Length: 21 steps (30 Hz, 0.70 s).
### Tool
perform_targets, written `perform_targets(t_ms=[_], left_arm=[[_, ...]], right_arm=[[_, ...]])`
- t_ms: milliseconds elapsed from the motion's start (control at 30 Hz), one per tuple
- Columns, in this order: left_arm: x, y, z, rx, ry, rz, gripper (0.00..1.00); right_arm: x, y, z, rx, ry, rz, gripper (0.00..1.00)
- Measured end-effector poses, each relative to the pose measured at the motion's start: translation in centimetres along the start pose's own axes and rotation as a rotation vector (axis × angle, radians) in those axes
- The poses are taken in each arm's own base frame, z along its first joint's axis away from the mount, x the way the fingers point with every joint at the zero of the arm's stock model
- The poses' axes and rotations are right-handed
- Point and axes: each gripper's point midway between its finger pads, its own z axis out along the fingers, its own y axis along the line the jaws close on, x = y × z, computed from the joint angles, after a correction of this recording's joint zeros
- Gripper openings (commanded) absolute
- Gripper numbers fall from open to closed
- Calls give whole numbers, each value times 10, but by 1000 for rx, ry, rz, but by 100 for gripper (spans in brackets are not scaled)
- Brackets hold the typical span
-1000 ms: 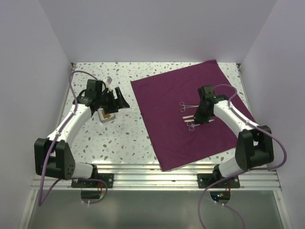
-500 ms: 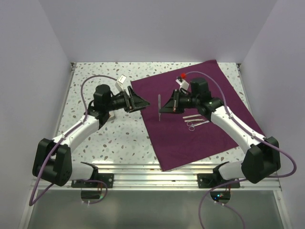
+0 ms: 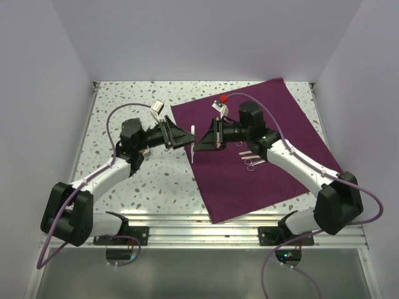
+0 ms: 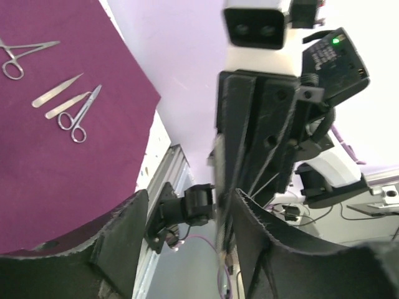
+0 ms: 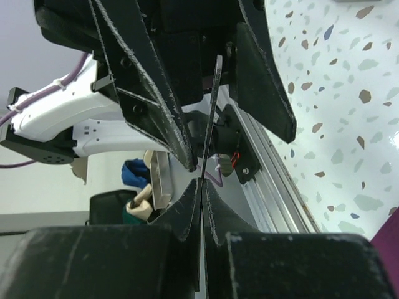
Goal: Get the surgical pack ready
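Note:
The plum-purple cloth lies spread flat on the right half of the table. On it lie steel scissors and pale strips. My right gripper is shut on a thin pale strip and holds it level in the air over the cloth's left edge. My left gripper is open, with its jaws on either side of that strip. The right wrist view shows the strip edge-on between the left fingers. The left wrist view shows the cloth, scissors and forceps. A small tray shows partly under my left arm.
The speckled table top lies under and to the left of the meeting grippers. White walls close in the left, back and right sides. An aluminium rail runs along the near edge by the arm bases.
My right gripper lifted a strip off the cloth and carried it left. My left gripper swung right from the table's left side to meet it, and its jaws now stand around the strip.

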Motion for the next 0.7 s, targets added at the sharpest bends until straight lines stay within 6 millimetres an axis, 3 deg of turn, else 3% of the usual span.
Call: perform_targets(t_ms=[133,233,267,300,333,367,400,500,567,700], left_arm=[[0,-7,0,30,-5,-7,49],[-1,-12,-1,51,-3,-10,28],[-1,-13,-1,56,-3,-9,13],[-1,-13,-1,56,-2,-8,3],[0,-12,-1,54,0,-11,0],[0,-9,0,47,1,-8,0],[0,-6,0,38,4,-12,0],[-5,6,-2,-3,9,-7,0],[-20,22,-12,-75,-15,0,0],[-86,78,-55,-347,-145,21,0]], right_arm=[[7,-6,9,0,33,19,0],[7,-11,12,7,40,30,0],[7,-12,13,9,41,31,0],[7,-13,14,10,42,33,0],[7,-14,14,10,43,33,0],[7,-14,14,8,46,33,2],[6,-14,15,14,45,28,20],[0,-24,16,85,40,28,40],[-9,-36,14,169,19,22,44],[-20,-73,-3,367,-16,38,46]])
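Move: The scalpel, held out fore-and-aft in the right fingers, already lies between the left hand's open pads, its middle about 3 cm back, level sideways and 2 cm above the left hand point. From the right hand its middle is roughly 1 cm ahead, level sideways and in height. The tray sits on the table some 10 cm ahead of the left hand, 20 cm left and 25 cm below. Left fingers pinch the scalpel, right fingers let go, and the left carries it about 12 cm left-forward towards the tray. ##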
